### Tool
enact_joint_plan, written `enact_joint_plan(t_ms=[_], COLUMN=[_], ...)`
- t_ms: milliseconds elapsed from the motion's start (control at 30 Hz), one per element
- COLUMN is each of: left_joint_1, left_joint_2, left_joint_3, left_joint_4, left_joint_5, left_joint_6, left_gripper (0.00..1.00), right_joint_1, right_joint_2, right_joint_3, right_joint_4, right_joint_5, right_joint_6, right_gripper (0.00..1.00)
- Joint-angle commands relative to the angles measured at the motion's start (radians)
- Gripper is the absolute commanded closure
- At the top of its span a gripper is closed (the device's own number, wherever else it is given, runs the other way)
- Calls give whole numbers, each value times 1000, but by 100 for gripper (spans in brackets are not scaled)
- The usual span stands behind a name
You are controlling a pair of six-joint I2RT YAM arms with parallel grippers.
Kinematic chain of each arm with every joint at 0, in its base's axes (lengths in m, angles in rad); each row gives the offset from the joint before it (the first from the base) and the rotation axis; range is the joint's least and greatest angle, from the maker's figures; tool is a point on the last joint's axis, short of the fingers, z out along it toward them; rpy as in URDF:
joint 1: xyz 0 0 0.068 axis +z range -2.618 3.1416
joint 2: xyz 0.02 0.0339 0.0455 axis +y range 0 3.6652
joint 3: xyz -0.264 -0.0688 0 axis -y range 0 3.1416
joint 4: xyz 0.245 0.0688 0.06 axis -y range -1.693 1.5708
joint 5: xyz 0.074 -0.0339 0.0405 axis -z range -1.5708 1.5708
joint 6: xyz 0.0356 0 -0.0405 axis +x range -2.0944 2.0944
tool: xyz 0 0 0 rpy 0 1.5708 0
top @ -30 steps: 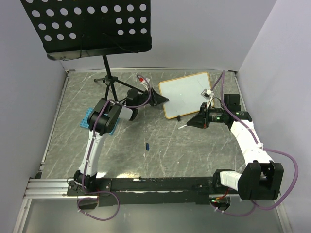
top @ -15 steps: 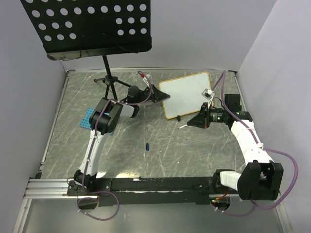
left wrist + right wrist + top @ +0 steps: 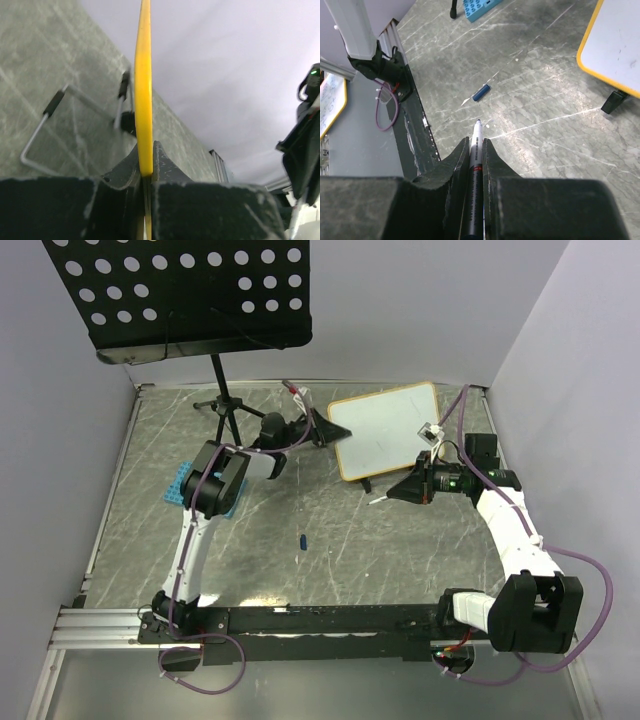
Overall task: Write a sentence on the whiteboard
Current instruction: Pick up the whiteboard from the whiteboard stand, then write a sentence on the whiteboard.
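Note:
The whiteboard (image 3: 385,430), white with an orange frame, stands at the back middle of the table. My left gripper (image 3: 330,433) is shut on its left edge. In the left wrist view the frame (image 3: 143,85) runs edge-on up from between the jaws of the left gripper (image 3: 145,167). My right gripper (image 3: 392,494) hovers just in front of the board, shut on an uncapped marker (image 3: 476,150) whose tip points away from the board. One board corner (image 3: 620,45) shows in the right wrist view. The sentence is out of view; the board's face looks blank.
A blue marker cap (image 3: 302,540) lies on the table in front of the board. The black perforated music stand (image 3: 180,295) rises at the back left, its tripod (image 3: 225,405) near my left arm. A blue perforated rack (image 3: 180,485) sits under the left arm.
My left gripper moved up and shut on the board's left edge. The board shifted slightly back and right. My right gripper barely moved.

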Motion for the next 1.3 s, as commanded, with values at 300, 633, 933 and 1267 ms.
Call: enact_joint_plan(t_ms=[300,633,933,1267], left_joint_1=[-6,-19,-55,-200], left_joint_2=[-305,-693,-1093,-1450], left_joint_3=[-141,-530,-790,-1105], left_joint_4=[144,-1,-335,-336], left_joint_5=[-72,-142,-263,-466], left_joint_6=[-17,114,281,217], left_gripper=[99,99,99,99], right_joint_1=[-10,-9,1,59], right_joint_2=[-60,-117,-187,-219], right_joint_3=[30,60,117,155], right_joint_4=[-21,-167,-297,-333], right_joint_5=[-69,-172,-159,-70], right_joint_6=[-54,-233,-341,-336], right_gripper=[100,100,100,100])
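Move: The left fingers already pinch the whiteboard's left edge; its middle lies about 14 cm to their right, roughly level. The pen tip, towards which the board goes, is some 22 cm back, 10 cm right and slightly above; the stand's near hook is about 11 cm back, 8 cm right and 13 cm below, the blue cap 28 cm back, 11 cm left on the table. From the right hand, holding the pen, the board's middle lies about 20 cm ahead, 1 cm left, 5 cm below. Keeping its pinch on the edge, the left hand first lifts the whiteboard some 7 cm nearly straight up off the stand, then sweeps it about 23 cm back and 11 cm left towards the pen, turning about 15 degrees counter-clockwise and sinking slightly at the end. The right hand keeps hold of the pen and makes room, easing 6 cm back and 6 cm up while its wrist rolls about 15 degrees. ##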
